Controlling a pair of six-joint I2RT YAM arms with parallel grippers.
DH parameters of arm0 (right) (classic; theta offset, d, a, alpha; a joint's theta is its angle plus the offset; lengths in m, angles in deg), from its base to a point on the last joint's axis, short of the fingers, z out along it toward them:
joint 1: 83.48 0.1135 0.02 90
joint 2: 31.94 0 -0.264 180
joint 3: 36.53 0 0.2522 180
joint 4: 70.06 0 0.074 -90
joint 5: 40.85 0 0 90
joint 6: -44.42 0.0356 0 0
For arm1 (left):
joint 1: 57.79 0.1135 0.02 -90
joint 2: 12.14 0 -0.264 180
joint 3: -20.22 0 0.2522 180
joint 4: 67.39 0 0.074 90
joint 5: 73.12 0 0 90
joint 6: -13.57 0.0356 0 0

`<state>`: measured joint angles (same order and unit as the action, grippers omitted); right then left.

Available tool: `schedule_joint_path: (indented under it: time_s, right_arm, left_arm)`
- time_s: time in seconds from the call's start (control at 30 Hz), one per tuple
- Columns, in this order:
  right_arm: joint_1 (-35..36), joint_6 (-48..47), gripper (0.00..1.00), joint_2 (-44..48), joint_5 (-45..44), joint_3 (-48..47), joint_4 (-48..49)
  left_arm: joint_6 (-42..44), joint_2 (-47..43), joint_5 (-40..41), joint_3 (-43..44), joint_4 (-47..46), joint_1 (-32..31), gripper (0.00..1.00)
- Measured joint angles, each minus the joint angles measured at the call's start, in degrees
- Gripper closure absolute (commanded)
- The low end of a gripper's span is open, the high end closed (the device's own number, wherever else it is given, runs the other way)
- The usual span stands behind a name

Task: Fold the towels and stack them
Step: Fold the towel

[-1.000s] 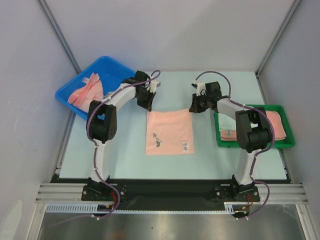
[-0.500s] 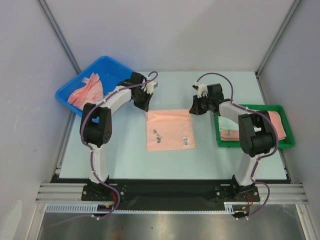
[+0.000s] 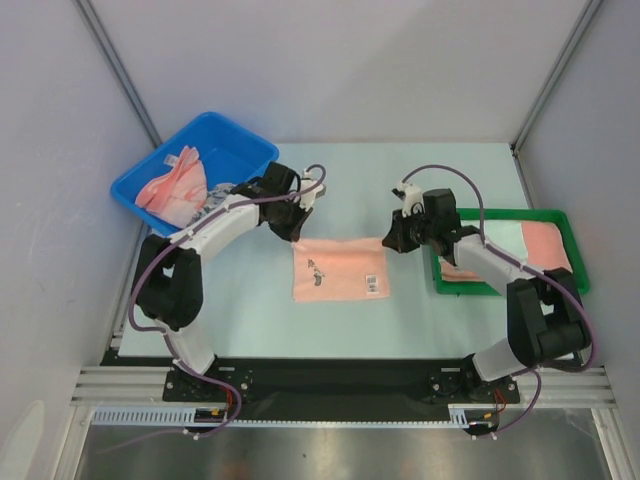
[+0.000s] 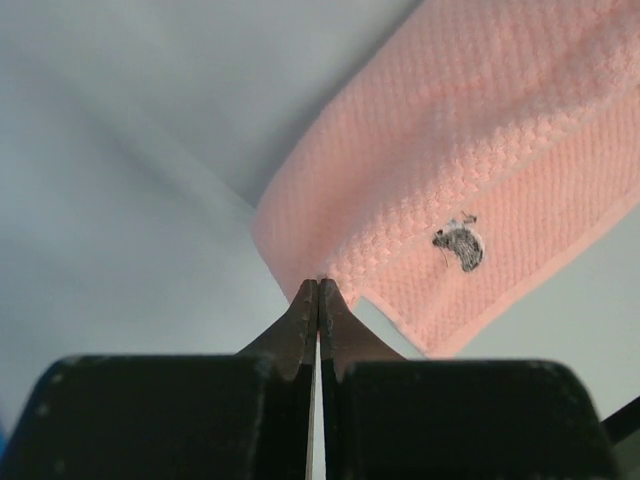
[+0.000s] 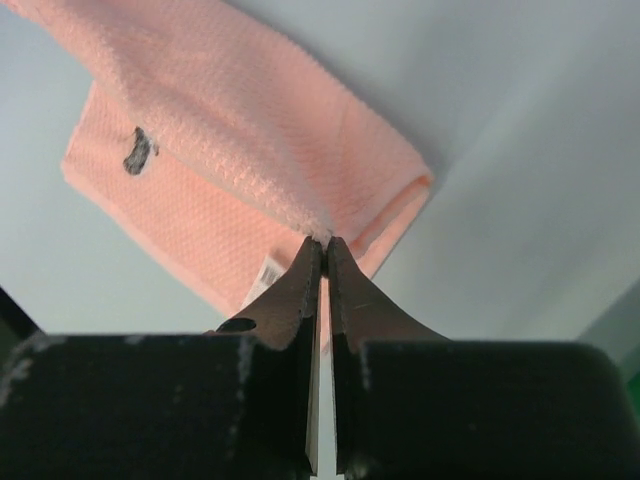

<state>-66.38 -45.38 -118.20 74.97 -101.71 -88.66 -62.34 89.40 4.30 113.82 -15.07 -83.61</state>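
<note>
A salmon-pink towel [image 3: 340, 270] with a small grey emblem lies in the middle of the table, its far edge lifted and curled over toward the near side. My left gripper [image 3: 291, 236] is shut on the towel's far left corner [image 4: 318, 282]. My right gripper [image 3: 392, 241] is shut on its far right corner [image 5: 320, 243]. In the left wrist view the towel [image 4: 480, 150] hangs from my tips as a doubled band. In the right wrist view the towel [image 5: 230, 110] drapes over its lower layer, where a white label shows.
A blue bin [image 3: 225, 135] at the far left holds crumpled pink towels [image 3: 172, 185]. A green tray [image 3: 575, 285] at the right holds folded pink towels [image 3: 545, 240]. Grey walls close the table's back and sides.
Both grippers have moved toward the near edge, carrying the towel's far edge with them. The towel's span on the table has shortened from back to front.
</note>
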Motion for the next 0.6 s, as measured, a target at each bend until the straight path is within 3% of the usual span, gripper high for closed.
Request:
schedule_joint_path:
  time_s: [0.3,0.6]
  right_arm:
    - [2.0,7.7,1.0,11.0,-2.0,12.4,1.4]
    - [2.8,11.8,0.98,15.5,-2.2,17.5,1.4]
  left_arm:
    - [-1.6,-4.7,4.9,-10.8,-1.4,-5.6,1.0]
    - [-4.3,-8.7,4.6,-18.9,-3.7,-7.9,1.0]
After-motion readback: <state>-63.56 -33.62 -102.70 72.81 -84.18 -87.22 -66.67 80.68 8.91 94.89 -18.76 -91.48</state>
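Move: The near edge of the towel is where both my hands are taking its pinched far edge. Its near left corner lies about 11 cm back from my left hand, straight behind and some 9 cm below; the printed motif is 2 cm back and 6 cm right of that hand. From my right hand the near right corner is about 10 cm back and 9 cm below, the white label 4 cm back and 3 cm left, the green tray's middle 5 cm ahead and 28 cm right. With both grippers still shut on the raised edge of the towel, I draw it back over the part lying on the table, towards the near edge. My left hand goes about 9 cm back and sinks 5 cm on the way; my right hand comes back some 8 cm, sinking only a couple, its wrist turning about 10 degrees. Both slow towards the end. ##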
